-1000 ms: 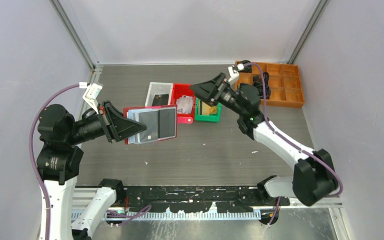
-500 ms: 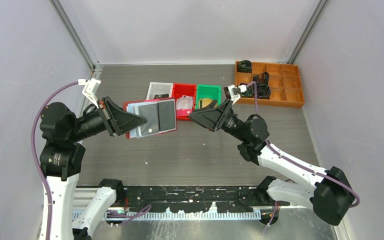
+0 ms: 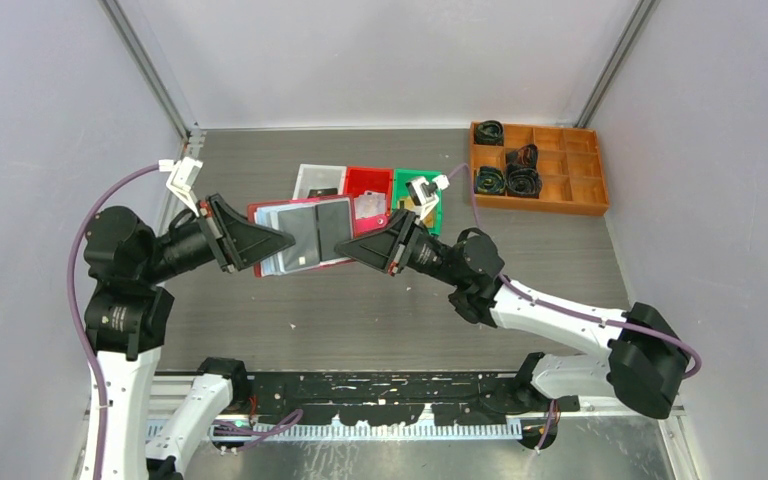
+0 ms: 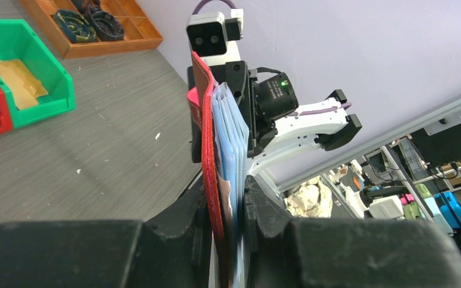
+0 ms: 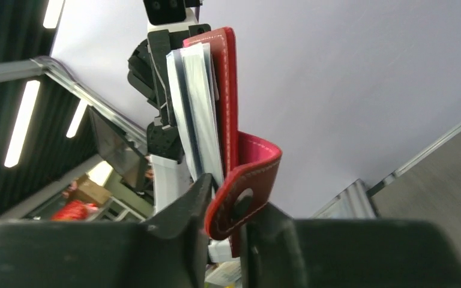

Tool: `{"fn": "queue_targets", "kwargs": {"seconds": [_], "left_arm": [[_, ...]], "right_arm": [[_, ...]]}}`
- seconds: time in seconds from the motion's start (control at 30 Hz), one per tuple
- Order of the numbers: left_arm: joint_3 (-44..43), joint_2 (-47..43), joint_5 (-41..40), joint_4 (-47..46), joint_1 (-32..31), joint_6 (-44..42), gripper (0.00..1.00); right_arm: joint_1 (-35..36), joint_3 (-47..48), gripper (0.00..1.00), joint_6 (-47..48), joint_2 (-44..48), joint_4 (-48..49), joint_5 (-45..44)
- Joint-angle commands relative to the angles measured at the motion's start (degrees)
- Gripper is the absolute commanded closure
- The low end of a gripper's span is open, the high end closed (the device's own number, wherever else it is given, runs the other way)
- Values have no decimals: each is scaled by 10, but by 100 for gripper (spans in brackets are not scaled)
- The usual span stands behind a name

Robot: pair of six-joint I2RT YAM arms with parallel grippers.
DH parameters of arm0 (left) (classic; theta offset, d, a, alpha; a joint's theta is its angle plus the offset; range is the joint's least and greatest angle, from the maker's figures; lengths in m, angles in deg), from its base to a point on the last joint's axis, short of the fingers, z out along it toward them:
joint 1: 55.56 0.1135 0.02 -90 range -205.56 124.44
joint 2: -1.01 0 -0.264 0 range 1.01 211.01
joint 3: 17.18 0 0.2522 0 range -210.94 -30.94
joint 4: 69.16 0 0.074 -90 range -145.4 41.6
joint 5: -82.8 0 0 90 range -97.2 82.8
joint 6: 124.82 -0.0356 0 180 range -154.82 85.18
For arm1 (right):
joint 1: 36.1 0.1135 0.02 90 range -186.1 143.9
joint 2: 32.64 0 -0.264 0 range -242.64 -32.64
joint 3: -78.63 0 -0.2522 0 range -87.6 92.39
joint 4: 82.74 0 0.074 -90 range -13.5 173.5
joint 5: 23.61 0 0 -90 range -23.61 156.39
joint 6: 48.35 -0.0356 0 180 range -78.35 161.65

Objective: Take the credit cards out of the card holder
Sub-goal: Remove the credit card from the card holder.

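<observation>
The red card holder (image 3: 305,236) hangs open above the table, its pale sleeves facing up. A black credit card (image 3: 334,229) and a grey one (image 3: 300,242) show in the sleeves. My left gripper (image 3: 282,241) is shut on the holder's left edge. In the left wrist view the red cover (image 4: 211,150) and blue-white sleeves (image 4: 228,129) stand edge-on between the jaws of that gripper (image 4: 231,207). My right gripper (image 3: 345,247) meets the holder's right edge. In the right wrist view the red snap tab (image 5: 246,186) curls between its jaws (image 5: 231,204), touching both fingers.
Behind the holder stand a white bin (image 3: 311,177) with a dark card, a red bin (image 3: 368,182) with a pale card and a green bin (image 3: 406,185) holding gold cards (image 4: 12,75). A wooden compartment tray (image 3: 560,165) with black coils sits back right.
My right arm swung left from above the green bin to the holder's right edge, and its jaws narrowed onto the snap tab. The left gripper kept hold of the holder and barely shifted.
</observation>
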Motion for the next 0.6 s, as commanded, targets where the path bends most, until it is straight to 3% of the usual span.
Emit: {"fn": "queue_targets", "kwargs": {"seconds": [0.0, 0.07, 0.13, 0.17, 0.37, 0.57], "left_arm": [[0, -7, 5, -14, 0, -23, 93], [1, -5, 13, 6, 0, -39, 75], [-7, 2, 16, 41, 0, -64, 59], [-15, 6, 15, 66, 0, -83, 55], [-42, 6, 20, 145, 0, -204, 52], [-33, -12, 47, 138, 0, -267, 56]], "right_arm": [[1, 30, 86, 30, 29, 4, -7], [2, 38, 99, 64, 53, -60, 3], [1, 60, 99, 121, 80, -161, 23], [1, 78, 99, 155, 92, -223, 36], [1, 231, 99, 361, 90, -593, 162], [3, 354, 99, 460, 12, -793, 267]]}}
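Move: The right hand has its half-closed fingers at the near-right end of the open card holder, whose middle lies about 5 cm to its left, 1 cm ahead and a couple of centimetres above. From this hand the red box lies some 20 cm ahead, 1 cm right and 35 cm below; the green box 19 cm ahead, 11 cm right, equally low. The left hand still grips the holder, its middle 3 cm to that hand's right, level with it both in reach and height. The right hand closes on the card holder, dips its fingers and draws back 4 cm; the left opens, sinking. ##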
